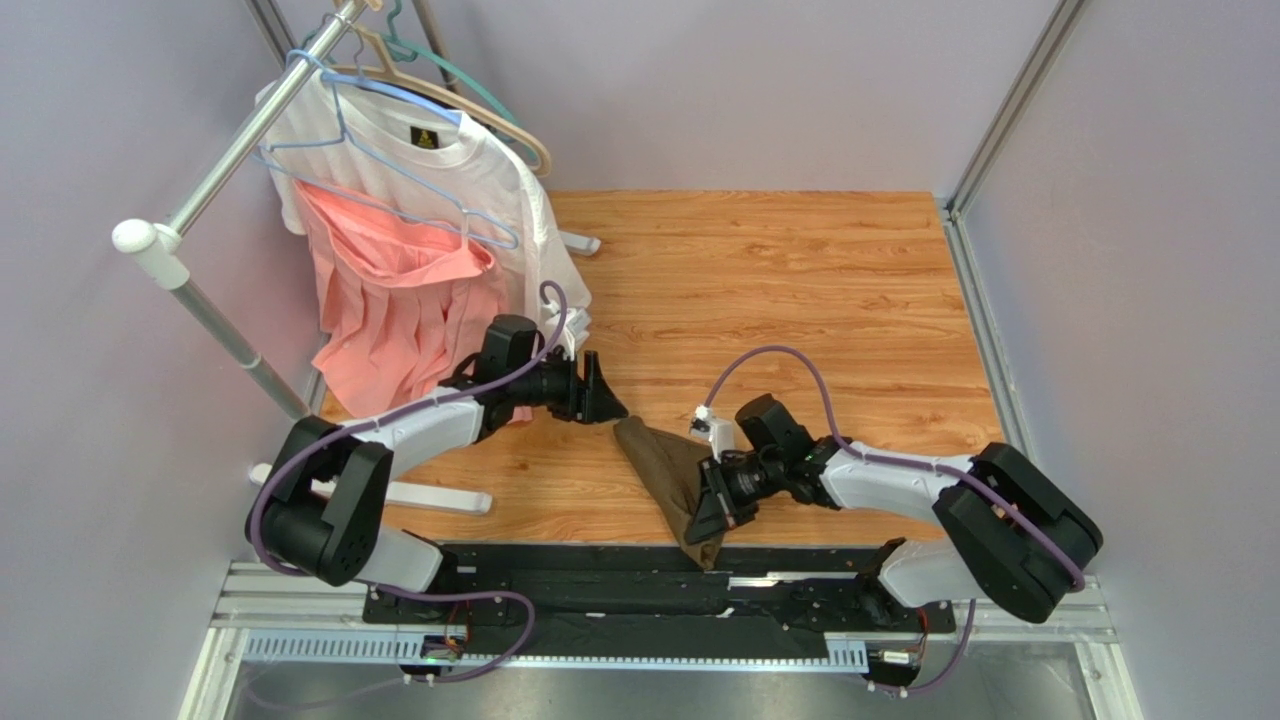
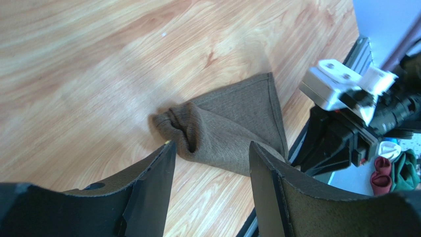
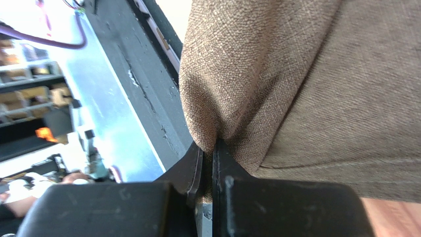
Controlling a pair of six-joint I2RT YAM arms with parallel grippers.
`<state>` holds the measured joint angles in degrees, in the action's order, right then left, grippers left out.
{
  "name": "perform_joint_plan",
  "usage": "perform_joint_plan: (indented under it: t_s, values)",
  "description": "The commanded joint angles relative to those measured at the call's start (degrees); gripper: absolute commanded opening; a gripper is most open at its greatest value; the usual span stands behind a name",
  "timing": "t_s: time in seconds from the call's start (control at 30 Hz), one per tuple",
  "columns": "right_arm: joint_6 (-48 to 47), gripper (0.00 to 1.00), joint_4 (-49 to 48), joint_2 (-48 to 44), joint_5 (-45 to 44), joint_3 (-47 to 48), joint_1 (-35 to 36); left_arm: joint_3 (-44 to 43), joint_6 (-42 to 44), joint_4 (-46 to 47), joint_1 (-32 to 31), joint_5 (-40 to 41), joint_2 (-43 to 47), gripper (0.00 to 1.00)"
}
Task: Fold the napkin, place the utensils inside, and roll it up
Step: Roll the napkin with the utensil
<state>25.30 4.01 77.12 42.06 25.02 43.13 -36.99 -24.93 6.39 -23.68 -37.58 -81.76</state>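
The olive-brown napkin lies bunched and partly rolled on the wooden table near its front edge. In the left wrist view the napkin shows a rolled end toward me and a flat triangular flap behind. My left gripper is open and empty, just left of the rolled end; its fingers frame the cloth without touching it. My right gripper is shut on the napkin's near-right part; the cloth is pinched between the jaws. The knife and fork are hidden or out of view.
A clothes rack at back left holds a white T-shirt and a pink garment on hangers, close behind my left arm. The black mounting rail runs along the table's front edge, just below the napkin.
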Motion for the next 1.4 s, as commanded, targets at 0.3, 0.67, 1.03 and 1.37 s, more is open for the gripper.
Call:
perform_joint_plan:
  t_s: [0.3,0.67,1.03,1.37]
  values:
    - [3.79,0.0,-11.57,2.86,10.14,-5.33,-10.35,1.66,-2.41,10.13,-6.2,4.27,-2.79,0.65]
    - [2.91,0.0,-10.16,4.0,10.84,-5.86,-13.69,2.19,1.64,14.42,-6.2,5.86,-6.83,0.67]
    - [4.06,0.0,-8.15,4.88,8.65,-6.03,-14.13,1.75,-1.61,25.51,-7.69,2.43,-13.16,0.44]
    - [3.97,0.43,0.98,1.2,3.21,-4.01,-14.04,0.26,-2.58,24.9,-7.96,-0.12,-15.27,0.0]
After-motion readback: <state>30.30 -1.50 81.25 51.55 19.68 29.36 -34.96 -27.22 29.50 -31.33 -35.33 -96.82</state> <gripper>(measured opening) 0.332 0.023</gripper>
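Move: Just off the open left fingers, the napkin's far-left rolled end sits about 3 cm to their right, 2 cm nearer the base and 5 cm below. The loose flap lies roughly 8 cm back and 8 cm to the right of that hand. From the right hand, which already pinches the napkin's near part, the far-left end is some 15 cm ahead and 10 cm left; the near tip hangs about 4 cm back and 1 cm left. Swinging right and then sinking, the left hand travels about 5 cm right and 4 cm down onto the napkin's far-left end, fingers open until they close late and pinch the cloth. Meanwhile the right hand, still gripping the near part, draws it about 3 cm forward and right, turns clockwise some 10 degrees while tilting, then eases down slightly as its fingers begin to open. ##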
